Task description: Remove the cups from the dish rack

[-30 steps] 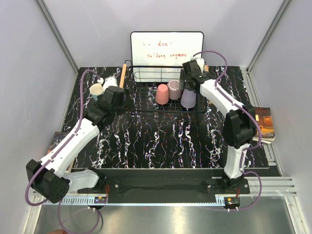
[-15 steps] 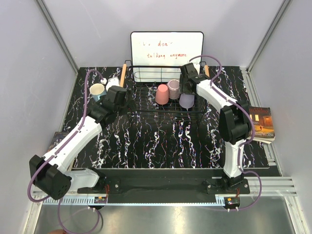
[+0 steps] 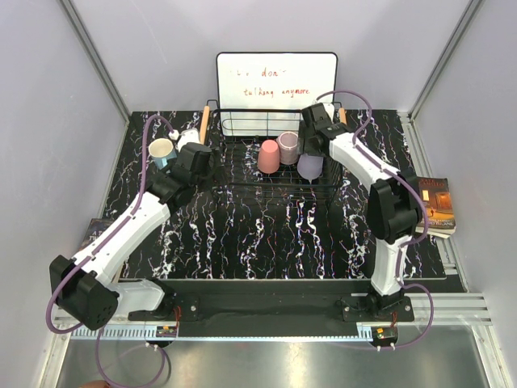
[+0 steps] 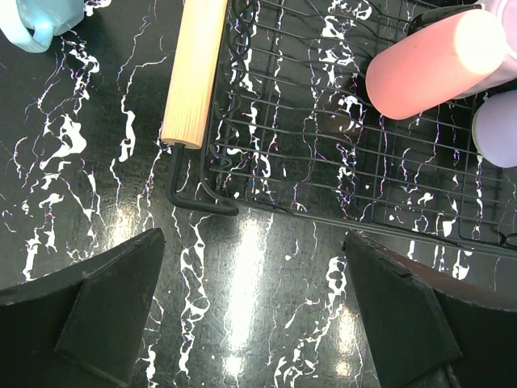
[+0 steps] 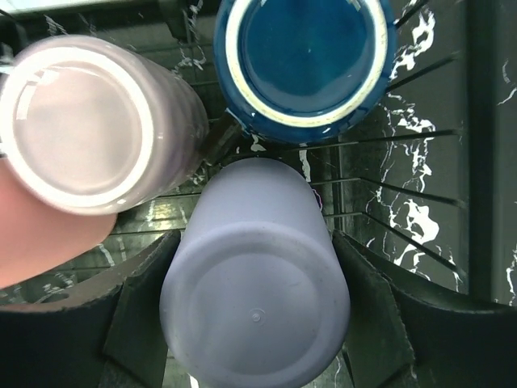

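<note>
The black wire dish rack (image 3: 242,179) stands at the back middle of the table. Upside down in it are a salmon pink cup (image 3: 268,156), a mauve cup (image 3: 288,147) and a lavender cup (image 3: 311,167). My right gripper (image 5: 254,315) is shut on the lavender cup (image 5: 254,299), one finger against each side. The dark navy cup (image 5: 305,56) sits just behind it, the mauve cup (image 5: 89,121) to its left. A light blue cup (image 3: 161,150) stands on the table left of the rack. My left gripper (image 4: 254,315) hangs open over bare table by the rack's front left corner (image 4: 202,202).
A white board with writing (image 3: 276,81) leans behind the rack. A book (image 3: 436,206) lies at the table's right edge. The rack's wooden handle (image 4: 194,73) juts out on its left side. Grey walls close in the table on three sides.
My right gripper came down over the lavender cup and closed on it. The left arm hardly moved by the rack's left corner and stayed open.
</note>
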`<state>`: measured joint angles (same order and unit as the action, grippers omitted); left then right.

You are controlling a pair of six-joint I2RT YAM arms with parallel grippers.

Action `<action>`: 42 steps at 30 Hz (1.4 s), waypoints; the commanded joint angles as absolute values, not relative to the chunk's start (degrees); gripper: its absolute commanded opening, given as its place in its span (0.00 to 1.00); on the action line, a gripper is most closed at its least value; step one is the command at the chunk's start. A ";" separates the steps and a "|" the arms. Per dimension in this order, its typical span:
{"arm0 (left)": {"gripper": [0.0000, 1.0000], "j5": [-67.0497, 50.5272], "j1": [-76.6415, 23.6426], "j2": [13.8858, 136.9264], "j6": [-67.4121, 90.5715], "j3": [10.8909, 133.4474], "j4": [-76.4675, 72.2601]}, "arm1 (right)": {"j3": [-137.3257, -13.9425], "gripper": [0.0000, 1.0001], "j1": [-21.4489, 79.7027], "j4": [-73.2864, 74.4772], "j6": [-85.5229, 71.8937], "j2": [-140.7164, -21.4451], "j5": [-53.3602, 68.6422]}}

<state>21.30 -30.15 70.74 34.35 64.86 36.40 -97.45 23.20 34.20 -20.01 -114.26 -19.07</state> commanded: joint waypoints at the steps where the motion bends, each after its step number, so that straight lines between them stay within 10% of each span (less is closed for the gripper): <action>1: 0.99 21.53 -30.59 70.05 33.93 66.09 34.63 | -97.74 0.00 23.12 32.78 -20.83 -106.62 -18.37; 20: 0.99 12.93 -31.38 67.77 33.93 68.13 27.79 | -86.67 0.00 24.96 22.87 -27.24 -81.92 3.06; 42: 0.96 -18.88 -31.38 58.70 49.39 42.28 -38.66 | -50.28 0.00 24.87 -39.10 -59.41 -70.40 31.99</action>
<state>-12.69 -31.16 57.36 45.69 42.57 -23.94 -51.27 24.64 -22.35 -52.10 -70.89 27.49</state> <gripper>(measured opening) 0.972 0.742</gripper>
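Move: Down in the rack the right hand already grips the purple cup; the open left gripper it is bound for hangs some 28 cm to this hand's left, 15 cm back and 8 cm higher. Close by, a few centimetres lower, stand the pale pink cup about 7 cm left and 4 cm ahead, the coral cup 13 cm left and 2 cm ahead, and the dark blue cup 8 cm ahead, 3 cm right. From the left hand, the purple cup lies roughly 28 cm right, 14 cm ahead and 12 cm below. Lifting the purple cup some 20 cm out of the rack, the right hand keeps its grip while sweeping back and left towards the left gripper, turning its fingers from steeply down to level, pointing left and forward. After a brief wait the left hand rises about 13 cm and goes right, fingers open, swinging round to face the cup's mouth. ##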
